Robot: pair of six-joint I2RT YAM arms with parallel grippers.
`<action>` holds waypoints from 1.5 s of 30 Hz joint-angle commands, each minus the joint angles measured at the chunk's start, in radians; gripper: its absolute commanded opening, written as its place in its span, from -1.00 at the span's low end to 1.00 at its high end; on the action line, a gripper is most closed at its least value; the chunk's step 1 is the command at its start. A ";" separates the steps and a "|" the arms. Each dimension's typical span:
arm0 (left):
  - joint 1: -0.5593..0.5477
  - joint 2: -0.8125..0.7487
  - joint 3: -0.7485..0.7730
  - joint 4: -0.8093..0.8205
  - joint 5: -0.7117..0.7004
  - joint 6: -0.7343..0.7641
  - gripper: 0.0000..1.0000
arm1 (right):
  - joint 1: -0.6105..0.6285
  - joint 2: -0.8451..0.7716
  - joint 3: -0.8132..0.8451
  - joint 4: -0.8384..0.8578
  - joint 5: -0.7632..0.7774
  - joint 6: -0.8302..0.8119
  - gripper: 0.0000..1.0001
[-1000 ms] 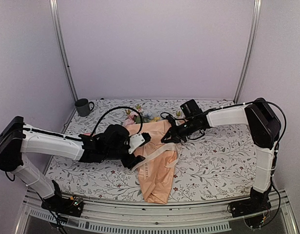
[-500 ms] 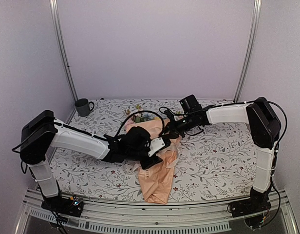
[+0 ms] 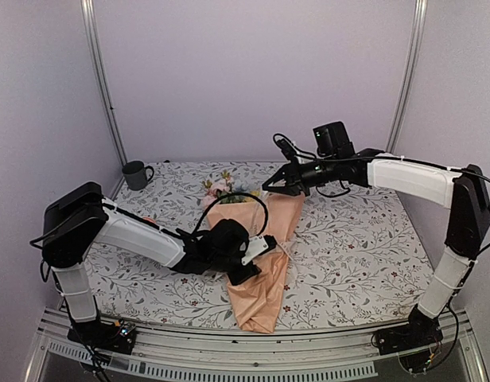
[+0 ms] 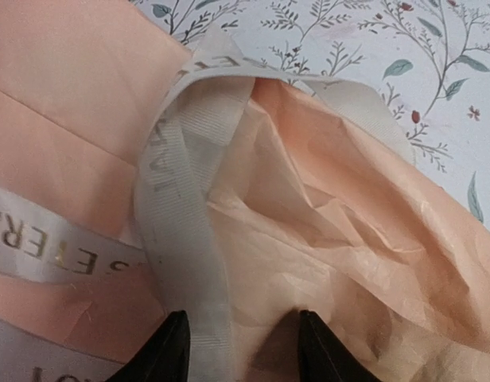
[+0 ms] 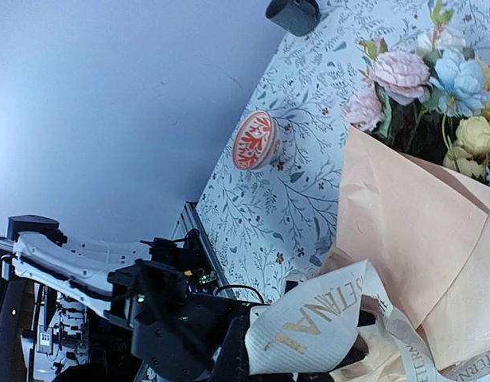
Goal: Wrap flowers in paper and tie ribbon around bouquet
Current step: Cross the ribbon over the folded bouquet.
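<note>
The bouquet lies mid-table, its flowers point(image 3: 223, 188) at the far end and the peach paper point(image 3: 261, 294) cone running toward the front edge. My left gripper point(image 3: 259, 253) lies across the cone's middle. In its wrist view the fingertips point(image 4: 167, 350) stand apart around crumpled paper point(image 4: 340, 239), with the cream ribbon point(image 4: 185, 199) running between them. My right gripper point(image 3: 274, 184) hangs raised above the cone's top, shut on a ribbon point(image 5: 324, 322) end with gold letters. Below it show pink, blue and yellow flowers point(image 5: 424, 76) and paper point(image 5: 404, 231).
A dark mug point(image 3: 135, 173) stands at the back left corner. A red-and-white dish point(image 5: 255, 140) sits on the leaf-printed cloth left of the bouquet. The left arm point(image 3: 141, 237) stretches low across the table's left half. A metal rail point(image 3: 229, 354) runs along the front.
My right gripper has lifted straight up with the ribbon end. My left gripper has slid right onto the cone's middle and its jaws have narrowed. The paper has kept much the same shape.
</note>
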 commanded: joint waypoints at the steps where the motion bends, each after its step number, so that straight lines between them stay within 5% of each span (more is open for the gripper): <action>1: -0.014 -0.016 -0.028 0.025 0.021 -0.006 -0.05 | -0.010 -0.128 -0.049 -0.048 -0.001 -0.009 -1.00; 11: 0.006 0.005 -0.033 0.056 0.065 -0.015 -0.05 | -0.011 -0.323 -0.162 -0.299 -0.022 -0.133 -1.00; 22: 0.034 0.015 -0.038 0.078 0.117 -0.025 -0.05 | 0.070 -0.473 -0.465 -0.327 -0.240 -0.217 -1.00; 31: 0.040 0.021 -0.036 0.081 0.132 -0.032 -0.05 | 0.169 -0.441 -0.658 -0.445 -0.035 -0.192 -1.00; 37: 0.042 0.022 -0.032 0.079 0.136 -0.032 -0.04 | 0.169 -0.361 -0.622 -0.251 -0.037 -0.116 -0.96; 42: 0.044 0.019 -0.035 0.079 0.139 -0.033 -0.04 | 0.168 -0.229 -0.543 -0.324 0.052 -0.168 -0.10; 45: 0.046 0.019 -0.037 0.084 0.146 -0.034 -0.03 | 0.163 -0.216 -0.469 -0.366 0.149 -0.187 0.23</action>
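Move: My right hand, shut on the ribbon end, has to take it to a table spot right of the paper tail, about 20 cm back, 8 right and 23 below. The bouquet waist is some 10 cm back, 2 left and 21 below, the paper tail about 19 back and 2 left, and the flowers roughly 7 ahead and 8 left, 20 below. My left hand is right at the bouquet waist, just above its middle. With my right hand I lift the ribbon end another 5 cm, then sweep it back some 23 cm and to the right over the wrapped bouquet, past my left fingers, sinking towards the table right of the paper tail. The fingers tip further down; as the hand eases a few centimetres forward again they open to about half and let the ribbon go. My left hand stays half open on the bouquet waist, tilting only slightly. ##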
